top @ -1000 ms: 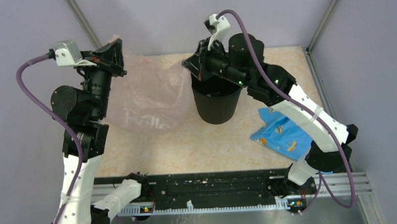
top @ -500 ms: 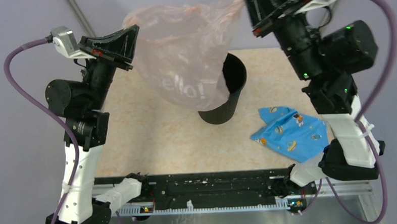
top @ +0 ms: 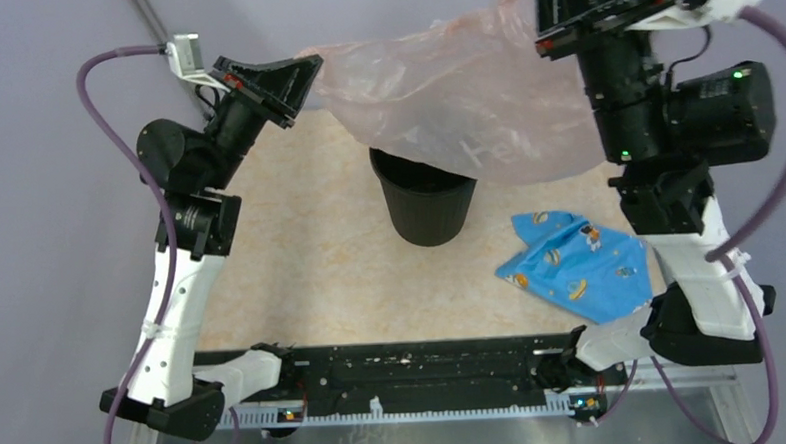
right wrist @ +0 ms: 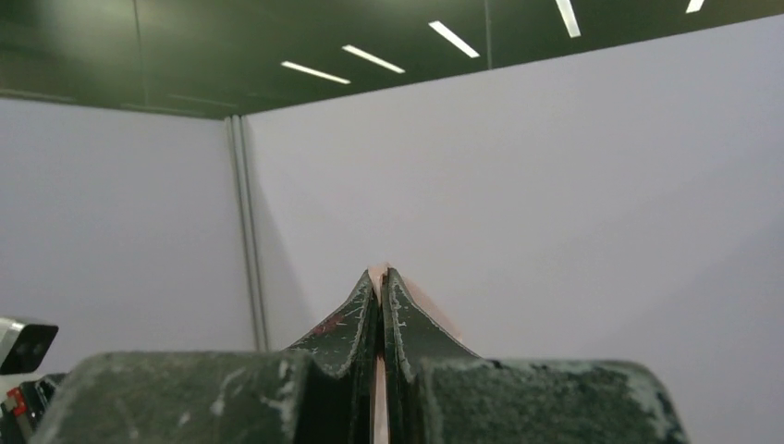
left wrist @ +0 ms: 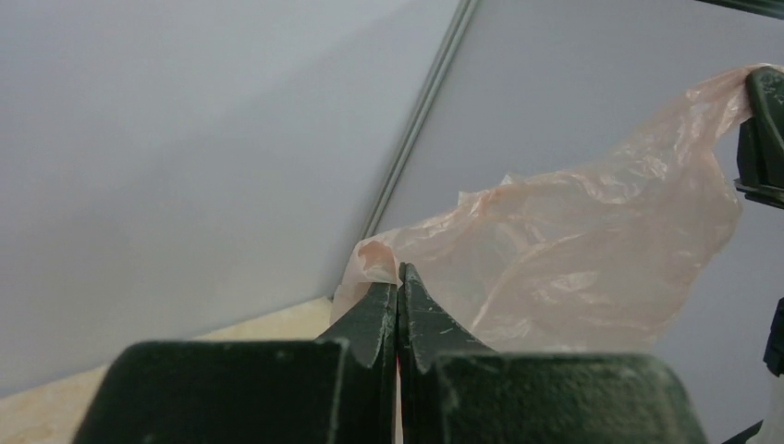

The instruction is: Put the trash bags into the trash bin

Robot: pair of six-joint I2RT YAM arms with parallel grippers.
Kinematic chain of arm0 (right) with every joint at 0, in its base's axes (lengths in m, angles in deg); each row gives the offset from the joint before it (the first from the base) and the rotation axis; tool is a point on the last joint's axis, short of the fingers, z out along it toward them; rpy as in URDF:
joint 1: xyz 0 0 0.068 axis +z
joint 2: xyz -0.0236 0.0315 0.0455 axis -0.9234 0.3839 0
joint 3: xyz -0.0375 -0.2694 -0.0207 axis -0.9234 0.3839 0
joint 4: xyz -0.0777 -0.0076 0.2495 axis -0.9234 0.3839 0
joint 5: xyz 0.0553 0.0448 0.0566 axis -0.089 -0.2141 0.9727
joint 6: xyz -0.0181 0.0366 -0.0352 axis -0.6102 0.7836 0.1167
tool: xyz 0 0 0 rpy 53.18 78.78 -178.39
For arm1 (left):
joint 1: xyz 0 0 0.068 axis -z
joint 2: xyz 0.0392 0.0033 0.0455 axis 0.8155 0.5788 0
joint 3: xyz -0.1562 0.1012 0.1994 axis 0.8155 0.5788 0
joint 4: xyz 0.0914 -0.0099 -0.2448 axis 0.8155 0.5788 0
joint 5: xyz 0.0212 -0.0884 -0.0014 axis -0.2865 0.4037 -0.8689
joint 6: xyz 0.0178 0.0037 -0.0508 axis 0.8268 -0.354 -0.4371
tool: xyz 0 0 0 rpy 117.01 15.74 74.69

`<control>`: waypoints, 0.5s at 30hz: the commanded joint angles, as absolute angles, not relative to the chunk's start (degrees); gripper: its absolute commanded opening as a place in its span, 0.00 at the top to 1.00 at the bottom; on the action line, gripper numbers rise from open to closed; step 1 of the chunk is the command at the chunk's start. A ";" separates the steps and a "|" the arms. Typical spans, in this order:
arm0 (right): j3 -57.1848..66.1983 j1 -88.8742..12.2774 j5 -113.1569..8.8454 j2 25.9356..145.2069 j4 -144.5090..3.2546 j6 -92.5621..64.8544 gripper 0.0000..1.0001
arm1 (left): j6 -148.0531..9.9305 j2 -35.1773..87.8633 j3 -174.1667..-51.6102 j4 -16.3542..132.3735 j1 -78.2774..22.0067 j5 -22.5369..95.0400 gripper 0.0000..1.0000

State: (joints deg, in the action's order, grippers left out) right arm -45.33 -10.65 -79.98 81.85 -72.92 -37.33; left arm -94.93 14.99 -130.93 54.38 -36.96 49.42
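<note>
The trash bag [top: 464, 99], a thin pale-pink film with faint white lettering, is stretched in the air between my two grippers. It sags over the back rim of the black trash bin [top: 428, 205], which stands upright mid-table. My left gripper [top: 312, 67] is shut on the bag's left corner, up and left of the bin. In the left wrist view the film [left wrist: 573, 250] spreads rightward from the pinched jaws of the left gripper [left wrist: 398, 273]. High at the top right, my right gripper [top: 543, 20] is shut on the other corner. Only a pink sliver [right wrist: 434, 314] shows at the right gripper's [right wrist: 381, 275] tips.
A blue patterned cloth [top: 576, 264] lies on the table right of the bin, near the right arm's base. Grey walls with metal posts [left wrist: 421, 120] enclose the table. The black rail [top: 415, 366] runs along the near edge.
The right gripper has lifted, and both have pulled the bag out wide above the bin. The bin, tipped half a second ago, stands upright again. The left gripper has moved right.
</note>
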 commanded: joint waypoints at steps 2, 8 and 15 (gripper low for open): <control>-40.80 -11.44 -78.95 85.06 -75.34 -39.39 1.00 | -95.22 14.48 -128.05 55.10 -36.88 46.33 1.00; -42.81 -14.81 -74.19 90.67 -73.54 -34.07 1.00 | -89.33 13.06 -126.43 60.80 -36.88 35.21 1.00; -52.02 -14.85 -71.04 99.55 -68.60 -31.91 1.00 | -83.61 13.35 -128.85 67.69 -36.88 24.19 1.00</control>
State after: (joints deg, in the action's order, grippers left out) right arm -45.39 -14.70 -74.43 97.17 -70.16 -34.14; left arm -88.53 14.31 -126.56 65.17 -36.96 32.57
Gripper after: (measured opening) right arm 0.006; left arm 0.006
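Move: The pink trash bag is already pinched at both ends, spread between the raised hands. The trash bin's middle lies about 14 cm ahead of the left hand, 13 cm to its right and 47 cm below; from the right hand it is roughly 20 cm ahead, 11 cm left and 60 cm down. The blue trash bag lies flat on the table, some 10 cm ahead of the right hand, 20 cm to its right and 74 cm below. The pink bag is swept down and outward over the bin by both hands, fingers staying shut on it. The right hand does most, going left, forward and down, roughly 10 cm or more each way, its left side rolling down some 15 degrees. The left hand sinks and reaches forward about 6 cm, then drifts left too, tipping down and swinging counter-clockwise. ##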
